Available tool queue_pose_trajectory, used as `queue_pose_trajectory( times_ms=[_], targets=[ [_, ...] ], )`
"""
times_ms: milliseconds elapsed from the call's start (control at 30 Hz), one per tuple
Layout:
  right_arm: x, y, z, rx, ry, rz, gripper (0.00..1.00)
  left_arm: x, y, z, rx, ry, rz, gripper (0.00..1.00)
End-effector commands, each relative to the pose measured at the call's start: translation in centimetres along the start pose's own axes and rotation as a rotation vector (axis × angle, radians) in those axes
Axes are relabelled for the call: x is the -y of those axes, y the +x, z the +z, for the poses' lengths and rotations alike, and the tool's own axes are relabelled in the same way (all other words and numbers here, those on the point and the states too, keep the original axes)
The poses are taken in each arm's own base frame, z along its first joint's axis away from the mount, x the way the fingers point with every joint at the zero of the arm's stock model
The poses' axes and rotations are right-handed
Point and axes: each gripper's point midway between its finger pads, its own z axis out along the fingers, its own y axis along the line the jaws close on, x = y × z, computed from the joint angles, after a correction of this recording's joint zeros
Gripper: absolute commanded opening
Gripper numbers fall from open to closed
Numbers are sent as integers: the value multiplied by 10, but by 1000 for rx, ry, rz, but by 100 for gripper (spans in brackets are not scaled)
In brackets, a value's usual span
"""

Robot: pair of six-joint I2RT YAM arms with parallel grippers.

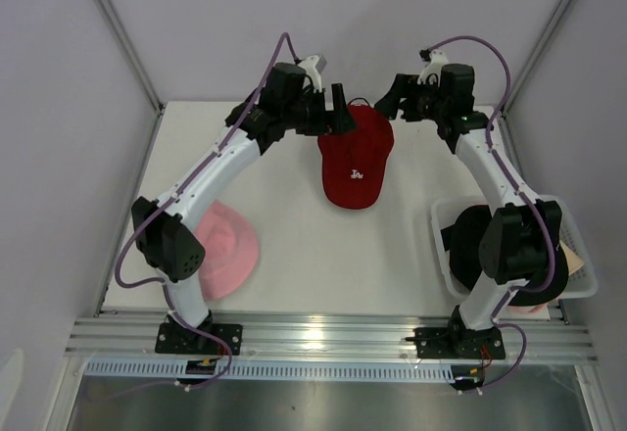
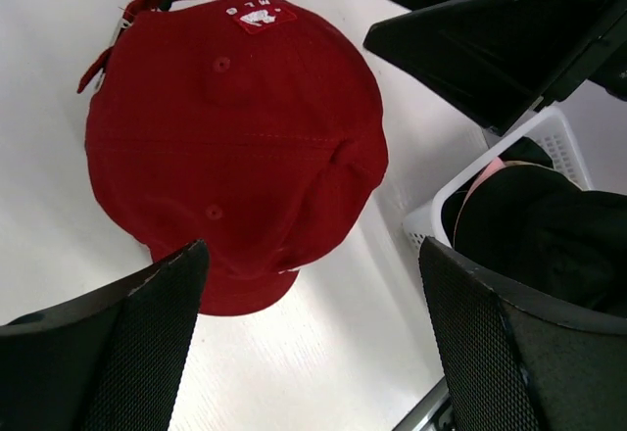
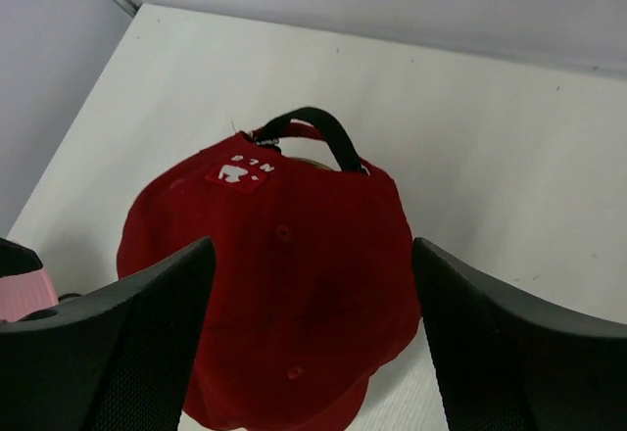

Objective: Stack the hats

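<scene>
A red baseball cap (image 1: 355, 162) lies flat on the table at the far middle, peak toward the near side. My left gripper (image 1: 337, 116) is open and empty well above the cap's far left edge. My right gripper (image 1: 389, 101) is open and empty above its far right edge. The cap fills the left wrist view (image 2: 235, 137) and the right wrist view (image 3: 284, 294), beyond the spread fingers in each. A pink bucket hat (image 1: 230, 245) lies at the near left, partly under the left arm. Black hats (image 1: 470, 240) sit in the basket at the right.
The white mesh basket (image 1: 438, 223) stands at the near right, partly hidden by the right arm; it also shows in the left wrist view (image 2: 554, 142). Grey walls close in the table at the back and sides. A metal rail runs along the near edge.
</scene>
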Motion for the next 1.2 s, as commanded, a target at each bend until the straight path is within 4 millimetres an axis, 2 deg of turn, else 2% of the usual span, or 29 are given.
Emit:
queue_pose_trajectory(
  times_ms=[0,33,167,200,333,400,433,500,533,633,767,800,867,900,1000,1167],
  targets=[
    [0,-17,4,82,15,44,81,19,-9,5,5,53,-18,90],
    [2,-13,8,76,15,52,74,18,-6,8,3,48,-21,89],
    [15,3,28,71,51,81,66,5,-2,29,8,19,-13,88],
    [18,16,34,50,62,107,65,3,0,37,6,16,-14,88],
    [17,36,39,22,72,134,56,-12,1,52,0,-35,-17,88],
    [13,36,36,42,76,117,53,-19,-1,55,-1,-65,-25,88],
    [12,40,32,46,83,114,49,-31,2,60,-15,-101,-42,88],
    [11,41,27,57,95,115,45,-44,-1,62,-13,-133,-66,88],
    [8,45,23,51,96,122,43,-50,4,66,-28,-146,-75,88],
    [5,55,17,36,101,131,42,-58,-1,66,-26,-141,-90,88],
    [-1,72,3,31,135,161,40,-61,-9,67,-17,-107,-60,91],
    [-6,74,0,30,130,164,39,-56,-18,65,-6,-81,-34,91],
    [-13,77,-10,39,134,181,39,-62,-16,69,-24,-82,-19,92],
    [-20,79,-13,42,130,180,39,-59,-27,66,-4,-70,9,92],
    [-28,80,-26,63,145,165,39,-64,-36,69,-5,-73,47,94],
    [-43,81,-30,65,123,151,40,-66,-47,74,2,-57,90,95]
  ],
)
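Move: The red hat already sits over a black hat, which lies directly beneath it. From the left hand its middle is about 7 cm ahead, 5 cm to the right and 15 cm down; from the right hand, some 2 cm back, 5 cm left and 14 cm down. The pink hat lies about 31 cm left and 18 cm back of the left hand, the white basket roughly 29 cm right and 27 cm back of the right hand. Lower the right gripper about 8 cm onto the right side of the red crown, closing it to under half open, then draw it about 8 cm back and a little left along the crown, lifting slightly at the end. Meanwhile sink the left gripper, kept nearly wide open, 7 cm while easing forward, then carry it on forward and up towards the strap end. ##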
